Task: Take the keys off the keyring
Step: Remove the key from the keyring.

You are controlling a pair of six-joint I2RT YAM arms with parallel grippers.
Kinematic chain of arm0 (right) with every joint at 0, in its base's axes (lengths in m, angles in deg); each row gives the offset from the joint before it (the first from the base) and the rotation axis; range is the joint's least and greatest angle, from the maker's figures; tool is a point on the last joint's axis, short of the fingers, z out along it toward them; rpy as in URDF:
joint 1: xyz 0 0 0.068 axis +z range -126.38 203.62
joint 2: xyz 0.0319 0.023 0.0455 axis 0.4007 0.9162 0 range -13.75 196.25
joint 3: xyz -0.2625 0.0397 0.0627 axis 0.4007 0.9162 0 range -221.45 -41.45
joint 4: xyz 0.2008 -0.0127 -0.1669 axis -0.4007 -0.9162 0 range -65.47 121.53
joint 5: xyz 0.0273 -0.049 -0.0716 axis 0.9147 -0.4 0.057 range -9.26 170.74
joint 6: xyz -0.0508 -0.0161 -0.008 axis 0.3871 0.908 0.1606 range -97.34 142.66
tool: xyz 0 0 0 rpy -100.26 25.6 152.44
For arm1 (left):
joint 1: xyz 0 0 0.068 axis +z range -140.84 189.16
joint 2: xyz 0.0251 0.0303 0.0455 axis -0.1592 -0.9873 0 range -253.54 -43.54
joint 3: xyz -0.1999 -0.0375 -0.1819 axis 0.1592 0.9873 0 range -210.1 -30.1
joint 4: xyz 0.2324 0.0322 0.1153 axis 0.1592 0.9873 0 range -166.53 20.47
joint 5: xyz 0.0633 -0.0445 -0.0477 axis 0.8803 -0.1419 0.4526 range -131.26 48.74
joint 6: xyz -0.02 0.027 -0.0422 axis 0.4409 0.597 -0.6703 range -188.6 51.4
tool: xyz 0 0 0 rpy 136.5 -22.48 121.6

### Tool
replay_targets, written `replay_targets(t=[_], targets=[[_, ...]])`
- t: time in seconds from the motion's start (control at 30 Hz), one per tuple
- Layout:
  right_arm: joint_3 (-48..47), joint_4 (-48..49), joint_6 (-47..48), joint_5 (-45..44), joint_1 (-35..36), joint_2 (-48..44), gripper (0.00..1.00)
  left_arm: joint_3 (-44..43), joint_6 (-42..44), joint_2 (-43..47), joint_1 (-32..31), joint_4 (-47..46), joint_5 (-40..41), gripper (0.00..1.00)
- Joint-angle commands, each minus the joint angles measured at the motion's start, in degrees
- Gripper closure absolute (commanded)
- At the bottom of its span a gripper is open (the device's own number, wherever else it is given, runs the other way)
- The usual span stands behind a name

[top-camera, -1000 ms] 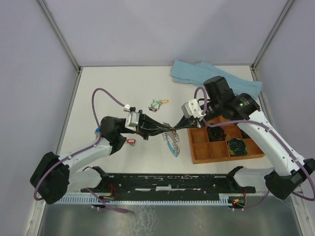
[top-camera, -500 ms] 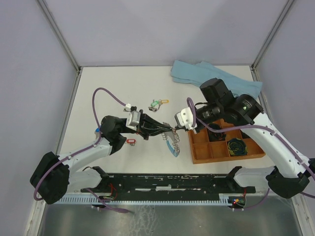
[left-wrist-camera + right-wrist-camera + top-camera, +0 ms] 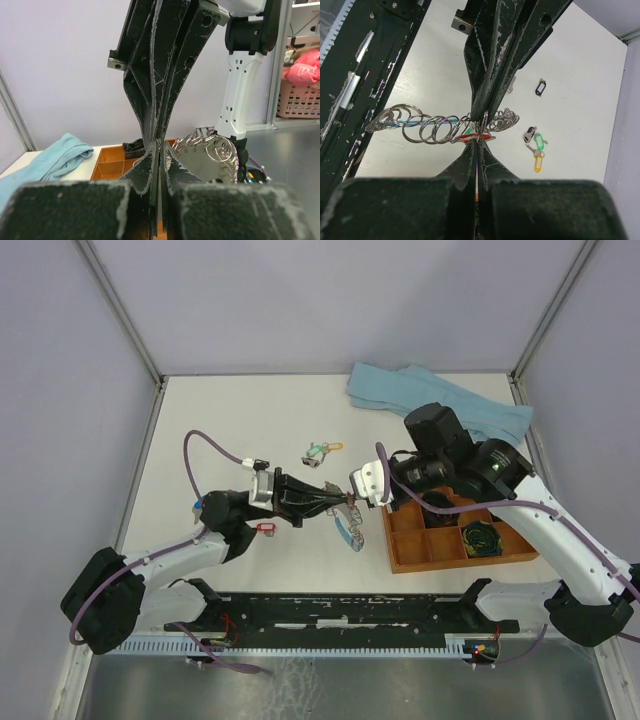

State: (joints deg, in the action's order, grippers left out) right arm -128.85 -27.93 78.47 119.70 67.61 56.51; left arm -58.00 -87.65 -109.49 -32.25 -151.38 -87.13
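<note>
The keyring [image 3: 347, 528], a light-blue arc strung with several silver rings [image 3: 420, 127], hangs between both grippers above the table. My left gripper [image 3: 338, 503] is shut on one of its small rings; in the right wrist view it comes in from above [image 3: 481, 114]. Tip to tip with it, my right gripper [image 3: 477, 141] is shut on a key with a red tag [image 3: 472, 135] that sits at that ring. The left wrist view shows shut jaws [image 3: 158, 145] with the rings [image 3: 215, 155] beside them. Two keys with green and yellow tags [image 3: 322, 450] lie loose on the table.
An orange compartment tray [image 3: 412, 548] stands right of the grippers, holding black coiled cables [image 3: 481, 538]. A light-blue cloth [image 3: 440, 400] lies at the back right. A red tag [image 3: 265, 528] lies by the left arm, and a small black tag frame [image 3: 540, 87] on the table.
My right gripper has turned a little, staying shut at the left gripper's tip. The left gripper and the keyring shifted slightly.
</note>
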Motion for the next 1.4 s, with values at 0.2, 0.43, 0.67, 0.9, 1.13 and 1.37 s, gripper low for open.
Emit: replay_targets(t=[0.2,0.43,0.67,0.9,1.13,1.37], targets=[[-2.39,-0.44,-5.53,-5.06,-1.18,-0.85,0.99,3.48,-1.65,0.2,-1.36,-14.81,8.59,0.97],[-3.76,-1.33,-5.38,-9.01,-0.57,0.11,0.99,4.46,0.55,-2.65,-1.39,-14.3,9.76,0.97],[-5.21,-2.63,-4.14,-13.84,2.27,1.12,0.99,3.74,-0.01,-6.52,-1.43,-16.63,10.19,0.96],[-6.26,-3.28,-4.34,-17.15,3.75,1.8,0.99,4.4,0.85,-6.86,-1.43,-15.92,10.27,0.85],[-6.42,-3.07,-4.91,-18.37,3.9,2.05,0.99,6.38,4.07,-3.6,-1.4,-11.4,11.13,0.71],[-6.55,-3.37,-4.75,-18.88,3.91,2.38,0.99,5.87,8.04,2.23,-1.37,-0.79,12.25,0.65]])
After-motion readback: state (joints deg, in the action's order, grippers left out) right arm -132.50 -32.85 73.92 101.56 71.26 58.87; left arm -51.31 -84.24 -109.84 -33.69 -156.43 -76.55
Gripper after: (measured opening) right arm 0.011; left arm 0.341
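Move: The keyring is at both shut grippers' tips, its middle roughly 2 cm back and 2 cm below both; from the left one also about 1 cm right, from the right one 1 cm left. From the left hand, the blue tag hangs some 4 cm back, 1 cm right and 5 below. On the table, nearly 30 cm beneath, the green-yellow tags lie 16 cm ahead and 6 left, the tray's middle 2 ahead and 20 right. Keep the right gripper shut on the keyring and, after a slight rise, draw it forward, right and down, about 3.5 cm in all, turning it some 10 degrees clockwise. Follow with the left gripper, forward and down about 3 cm; then open it about a third to let go of the ring, and back it off leftwards and up, away from the keyring. ##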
